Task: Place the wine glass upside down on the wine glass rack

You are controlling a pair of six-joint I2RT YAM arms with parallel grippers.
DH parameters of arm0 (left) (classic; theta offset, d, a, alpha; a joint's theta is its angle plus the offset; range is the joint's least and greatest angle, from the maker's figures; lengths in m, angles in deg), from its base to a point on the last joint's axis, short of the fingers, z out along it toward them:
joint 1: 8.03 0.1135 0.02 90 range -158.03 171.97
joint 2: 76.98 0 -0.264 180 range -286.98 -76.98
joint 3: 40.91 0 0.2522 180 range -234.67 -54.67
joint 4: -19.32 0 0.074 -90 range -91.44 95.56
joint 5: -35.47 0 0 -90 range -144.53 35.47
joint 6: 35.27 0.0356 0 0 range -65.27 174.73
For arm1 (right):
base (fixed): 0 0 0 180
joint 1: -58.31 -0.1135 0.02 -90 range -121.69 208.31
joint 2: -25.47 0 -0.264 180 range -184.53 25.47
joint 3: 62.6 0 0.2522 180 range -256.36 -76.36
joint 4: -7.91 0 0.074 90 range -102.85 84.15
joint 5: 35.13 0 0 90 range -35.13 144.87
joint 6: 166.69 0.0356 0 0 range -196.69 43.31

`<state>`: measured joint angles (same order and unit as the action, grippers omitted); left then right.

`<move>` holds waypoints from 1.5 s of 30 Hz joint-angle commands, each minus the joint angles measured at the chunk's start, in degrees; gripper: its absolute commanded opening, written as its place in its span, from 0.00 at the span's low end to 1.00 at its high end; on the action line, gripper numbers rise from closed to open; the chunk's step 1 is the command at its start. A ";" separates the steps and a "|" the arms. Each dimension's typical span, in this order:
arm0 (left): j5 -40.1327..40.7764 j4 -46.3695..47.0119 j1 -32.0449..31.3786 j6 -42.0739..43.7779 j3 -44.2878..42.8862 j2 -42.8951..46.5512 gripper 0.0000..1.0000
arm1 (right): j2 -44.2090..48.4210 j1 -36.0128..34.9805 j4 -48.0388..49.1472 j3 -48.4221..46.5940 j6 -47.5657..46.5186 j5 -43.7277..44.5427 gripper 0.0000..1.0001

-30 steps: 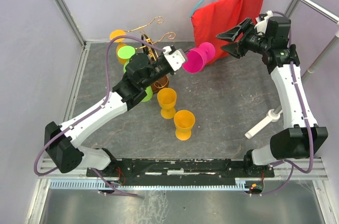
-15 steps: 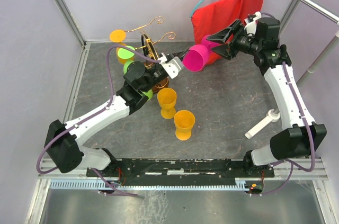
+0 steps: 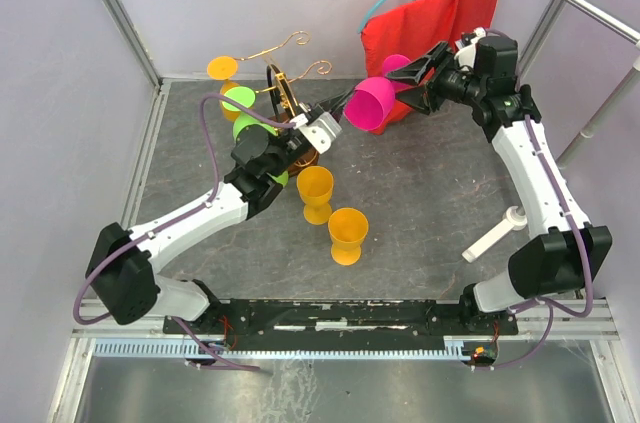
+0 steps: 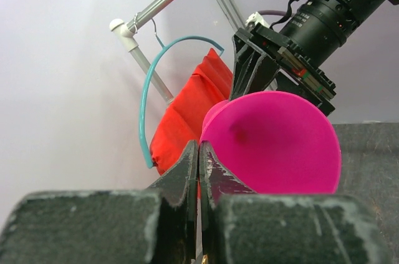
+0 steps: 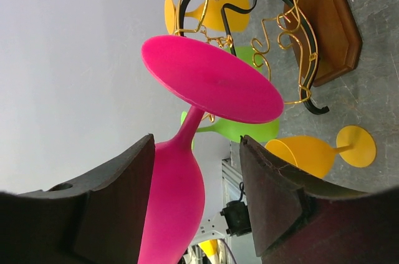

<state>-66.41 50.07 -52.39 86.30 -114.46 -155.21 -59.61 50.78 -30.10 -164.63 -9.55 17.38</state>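
A pink wine glass [image 3: 370,105] hangs in the air right of the wine glass rack [image 3: 285,83], bowl towards the left arm, foot [image 5: 212,80] towards the red cloth. My left gripper [image 3: 338,121] is shut on the rim of its bowl [image 4: 274,142]; its fingers [image 4: 190,170] are pressed together. My right gripper [image 3: 410,83] is open, one finger [image 5: 118,195] on each side of the stem and bowl [image 5: 174,195]. In the right wrist view the bowl lies close to the left finger; contact cannot be told. The rack's gold scrolls [image 5: 293,39] rise from a brown base [image 5: 327,24].
On the rack hang an orange glass [image 3: 222,68] and two green ones [image 3: 238,98]. Two orange glasses [image 3: 315,193] [image 3: 347,233] stand on the table in front of it. A red cloth [image 3: 440,28] hangs at the back, and a white handle [image 3: 495,233] lies at the right.
My right gripper has moved left to the pink glass and now straddles it, its jaws a little narrower. The left arm has held the glass almost still.
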 commanded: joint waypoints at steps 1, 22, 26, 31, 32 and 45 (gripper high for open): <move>0.66 8.15 -0.17 1.08 0.36 -0.61 0.03 | -0.94 -1.25 2.72 -2.10 1.00 0.18 0.64; 1.70 14.26 -1.04 -2.58 2.36 -3.84 0.03 | -3.38 -3.38 5.37 -4.06 4.14 1.67 0.47; 1.52 14.26 -1.32 -2.83 2.65 -4.30 0.03 | -3.77 -3.42 5.53 -4.75 4.03 1.71 0.37; 1.71 13.97 -1.40 -2.83 3.24 -4.31 0.03 | -4.02 -3.41 5.62 -5.49 3.14 1.63 0.21; 1.76 13.66 -1.43 -2.83 3.58 -4.14 0.03 | -4.03 -3.37 5.51 -5.77 2.64 1.64 0.19; 4.40 7.57 -1.38 -1.87 9.64 0.85 0.46 | -5.73 -2.99 1.23 -13.05 -7.49 6.08 0.01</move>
<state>-63.88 58.37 -53.52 85.38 -106.09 -157.33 -65.42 47.92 -29.55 -173.20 -12.61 22.91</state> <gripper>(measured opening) 0.399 0.186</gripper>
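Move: The pink wine glass is pinched by its rim in my left hand, its middle some 7 cm right and 4 cm forward of that hand. From my right hand, whose open fingers already straddle it near the stem, its middle is about 4 cm left and 1 cm ahead. The rack's middle is roughly 25 cm left, 7 cm ahead and 15 cm below my right hand; the red cloth hangs about 15 cm ahead and 8 cm to its right. I slide my right hand about 3 cm forward and a little left along the glass, shut its fingers on the stem just under the foot, then tip it up slightly and lift nearly 2 cm. My left hand keeps its pinch on the rim while easing down; once the stem is held, I open it and sink faster, about 5 cm down in all. ##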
